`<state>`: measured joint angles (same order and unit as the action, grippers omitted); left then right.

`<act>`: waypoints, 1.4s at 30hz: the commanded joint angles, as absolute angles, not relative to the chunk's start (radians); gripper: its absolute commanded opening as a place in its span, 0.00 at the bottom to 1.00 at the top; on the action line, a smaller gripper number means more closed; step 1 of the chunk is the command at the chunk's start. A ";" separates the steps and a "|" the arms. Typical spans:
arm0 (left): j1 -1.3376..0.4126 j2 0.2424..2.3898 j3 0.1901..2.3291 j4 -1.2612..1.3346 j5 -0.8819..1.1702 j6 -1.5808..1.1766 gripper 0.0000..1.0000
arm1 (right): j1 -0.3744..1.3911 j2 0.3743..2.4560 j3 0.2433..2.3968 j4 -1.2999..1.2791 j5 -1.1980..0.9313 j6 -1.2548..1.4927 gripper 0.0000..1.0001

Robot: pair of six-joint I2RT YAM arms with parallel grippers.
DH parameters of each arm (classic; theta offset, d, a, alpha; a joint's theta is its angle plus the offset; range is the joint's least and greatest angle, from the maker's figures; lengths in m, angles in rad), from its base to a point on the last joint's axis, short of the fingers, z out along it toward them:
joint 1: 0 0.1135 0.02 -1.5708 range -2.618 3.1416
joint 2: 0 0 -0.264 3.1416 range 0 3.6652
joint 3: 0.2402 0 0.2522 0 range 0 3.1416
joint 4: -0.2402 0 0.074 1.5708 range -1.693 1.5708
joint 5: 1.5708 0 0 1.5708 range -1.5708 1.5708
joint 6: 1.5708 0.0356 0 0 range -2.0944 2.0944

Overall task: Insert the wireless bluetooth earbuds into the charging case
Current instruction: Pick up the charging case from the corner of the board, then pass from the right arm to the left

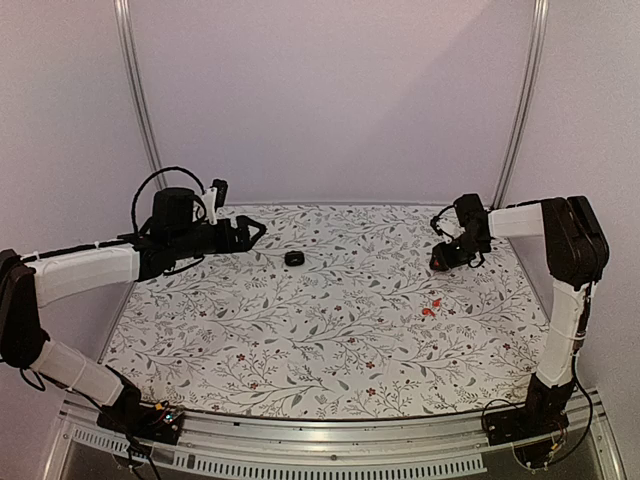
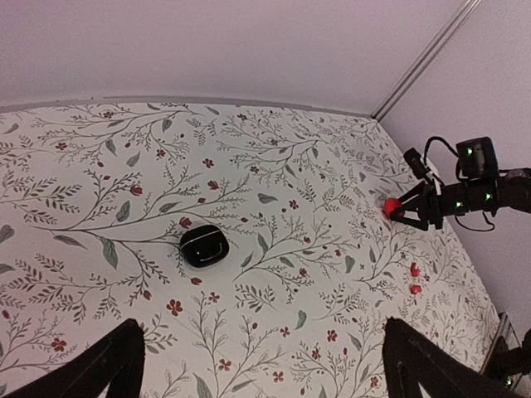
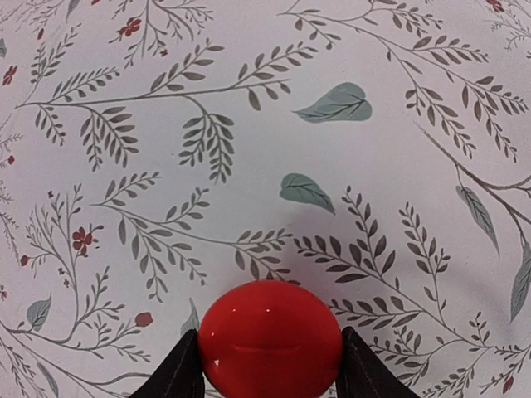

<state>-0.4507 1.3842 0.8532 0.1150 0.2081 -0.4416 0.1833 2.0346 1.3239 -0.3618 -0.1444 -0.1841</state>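
Two tiny red earbuds (image 1: 430, 310) lie close together on the floral cloth at the right; the left wrist view shows them too (image 2: 415, 278). My right gripper (image 1: 441, 262) is shut on a glossy red round charging case (image 3: 270, 340) with its lid closed, held behind the earbuds. The red case also shows in the left wrist view (image 2: 390, 206). A black closed case (image 1: 294, 258) lies on the cloth at the back middle (image 2: 203, 246). My left gripper (image 1: 257, 232) is open and empty, to the left of the black case.
The floral cloth (image 1: 330, 340) covers the table up to the back wall. Metal rails (image 1: 138, 100) stand at the back corners. The right arm's elbow (image 1: 575, 240) rises at the right edge.
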 commanded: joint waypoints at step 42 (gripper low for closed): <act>-0.741 1.382 0.752 0.430 0.550 -0.601 0.62 | 1.105 1.422 0.966 0.050 0.178 -0.359 0.41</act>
<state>-0.7158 1.3563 0.7158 0.3851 0.5426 -0.5926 1.0878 1.4254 0.9741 0.0017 0.1184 -0.3412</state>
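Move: Between the right fingers, practically at the hand point and near table height, the red charging case is already held. From that hand, the empty left gripper waits about 51 cm left, 9 cm back and 18 cm higher; the red earbuds lie 16 cm back, 4 cm left. From the left hand, the red case is roughly 51 cm right, 9 cm ahead and 18 cm below, and the closed black case 11 cm ahead, 8 cm right, 19 cm below. Keeping its pinch on the red case, the right hand sweeps it left, back and up, some 40 cm in all, towards the left gripper, turning about 45 degrees counter-clockwise while its fingers tip up. The left hand comes back and right about 17 cm to meet it, swinging clockwise, its open fingers narrowing by over a third without touching the case. ##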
